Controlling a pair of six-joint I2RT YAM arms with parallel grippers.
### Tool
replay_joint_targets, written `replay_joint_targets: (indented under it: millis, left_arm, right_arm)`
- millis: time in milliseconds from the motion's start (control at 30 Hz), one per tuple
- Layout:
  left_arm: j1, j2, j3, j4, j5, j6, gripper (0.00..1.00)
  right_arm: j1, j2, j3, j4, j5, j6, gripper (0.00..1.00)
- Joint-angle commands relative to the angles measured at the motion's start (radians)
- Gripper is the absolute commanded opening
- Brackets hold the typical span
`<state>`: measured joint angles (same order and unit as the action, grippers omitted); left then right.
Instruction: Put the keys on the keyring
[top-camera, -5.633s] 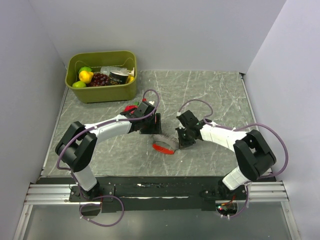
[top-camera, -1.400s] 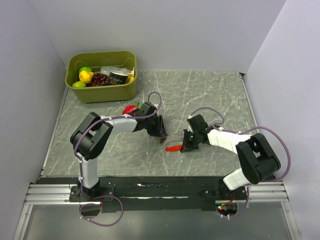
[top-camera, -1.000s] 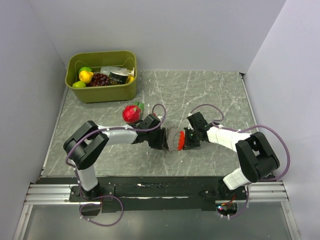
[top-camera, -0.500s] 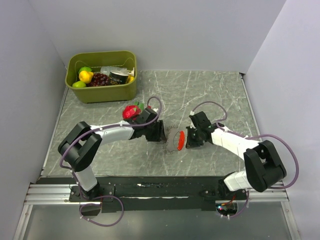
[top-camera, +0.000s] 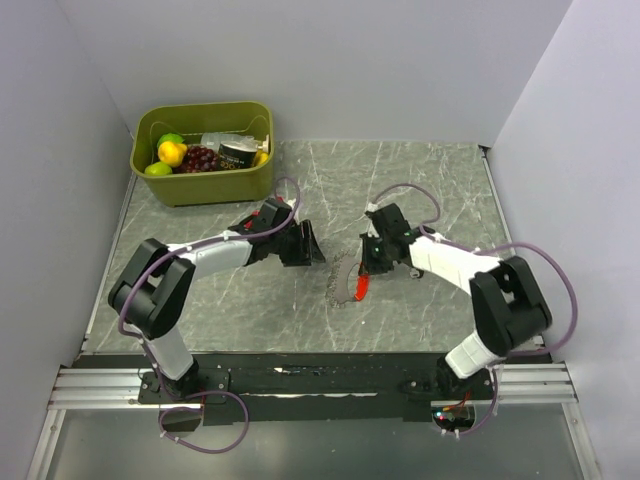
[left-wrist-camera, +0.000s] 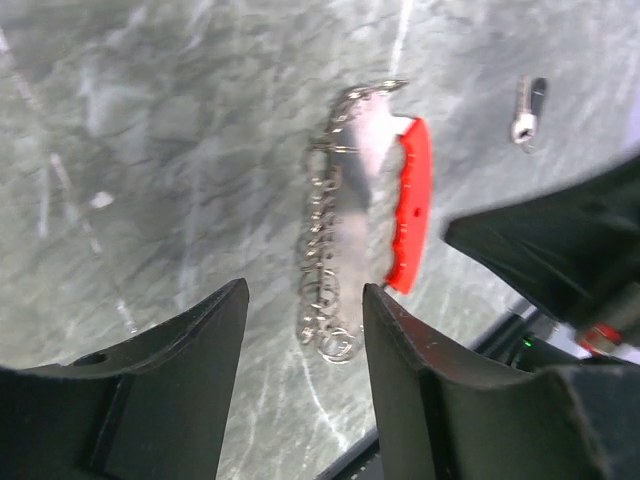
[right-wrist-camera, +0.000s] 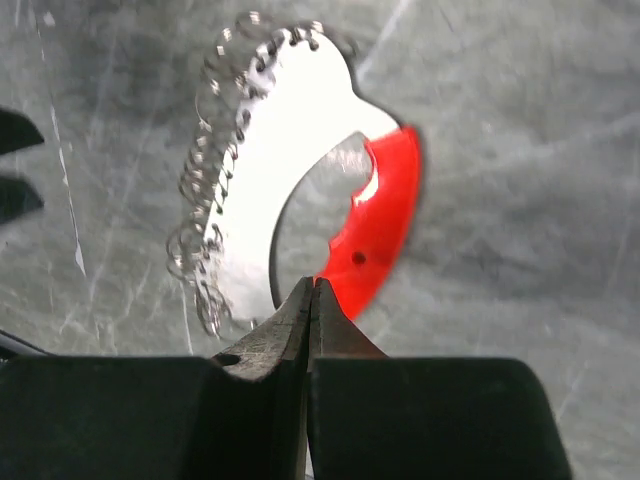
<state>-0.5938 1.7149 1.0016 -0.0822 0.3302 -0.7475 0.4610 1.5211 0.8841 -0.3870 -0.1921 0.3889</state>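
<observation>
The keyring (top-camera: 348, 280) is a silvery plate edged with small chain rings (right-wrist-camera: 205, 230) and joined to a curved red fob (right-wrist-camera: 385, 225). My right gripper (right-wrist-camera: 312, 285) is shut on nothing, above the red fob, and in the top view the keyring lies on the table. My left gripper (top-camera: 310, 250) is open and left of the keyring. In the left wrist view the left gripper (left-wrist-camera: 305, 320) frames the chain (left-wrist-camera: 325, 260) without touching it. A small key-like piece (left-wrist-camera: 527, 108) lies on the table beyond the keyring.
An olive bin (top-camera: 210, 185) holding fruit and a can stands at the back left. Grey walls enclose the marbled table (top-camera: 420, 190) on three sides. The arms' base rail (top-camera: 300, 380) runs along the near edge.
My left gripper is less open than earlier but is opening again. The right gripper has shifted slightly back, and the keyring now lies flat on the table.
</observation>
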Motion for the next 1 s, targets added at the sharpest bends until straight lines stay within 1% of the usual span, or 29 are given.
replay_joint_targets:
  millis: [0,67,100,167,267,300,400,700,967]
  left_arm:
    - [0.012,-0.069,0.008,0.084,0.084,-0.024,0.60]
    - [0.017,-0.087,-0.012,0.131,0.104,-0.032,0.63]
    - [0.019,-0.092,-0.017,0.137,0.107,-0.032,0.65]
    - [0.019,-0.100,-0.023,0.136,0.109,-0.030,0.67]
    - [0.023,-0.106,-0.032,0.134,0.104,-0.030,0.70]
    - [0.026,-0.109,-0.037,0.142,0.102,-0.033,0.75]
    - [0.031,-0.120,-0.055,0.159,0.109,-0.044,0.79]
    - [0.045,-0.132,-0.060,0.141,0.098,-0.032,0.79]
    - [0.052,-0.158,-0.084,0.148,0.092,-0.038,0.78]
  right_arm:
    - [-0.001,0.092,0.093,0.011,-0.009,-0.025,0.00]
    - [0.002,0.138,0.116,-0.001,-0.012,-0.035,0.00]
    - [0.002,0.154,0.121,-0.007,-0.009,-0.036,0.00]
    - [0.002,0.185,0.125,-0.013,-0.023,-0.038,0.00]
    - [0.014,0.198,0.115,-0.007,-0.038,-0.035,0.00]
    - [0.019,0.200,0.110,-0.006,-0.038,-0.032,0.00]
    - [0.045,0.206,0.087,0.007,-0.055,-0.025,0.00]
    - [0.146,0.195,0.026,-0.003,-0.043,0.010,0.00]
    - [0.225,0.130,-0.071,-0.059,-0.056,0.039,0.00]
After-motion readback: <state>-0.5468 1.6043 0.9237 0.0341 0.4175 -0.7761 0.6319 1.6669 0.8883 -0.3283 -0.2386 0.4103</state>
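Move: The keyring's middle is about 4 cm to the right hand's left, roughly 1 cm ahead and 4 cm below. A small black clip lies some 11 cm to this hand's right and 1 cm ahead, and the red fruit about 23 cm left and 13 cm ahead. From the left hand the keyring is about 8 cm right, 3 cm back and 6 cm below. Shut right fingers sink 4 cm, then travel 7 cm back-left, pushing the keyring's plate; left hand rises, opening. ##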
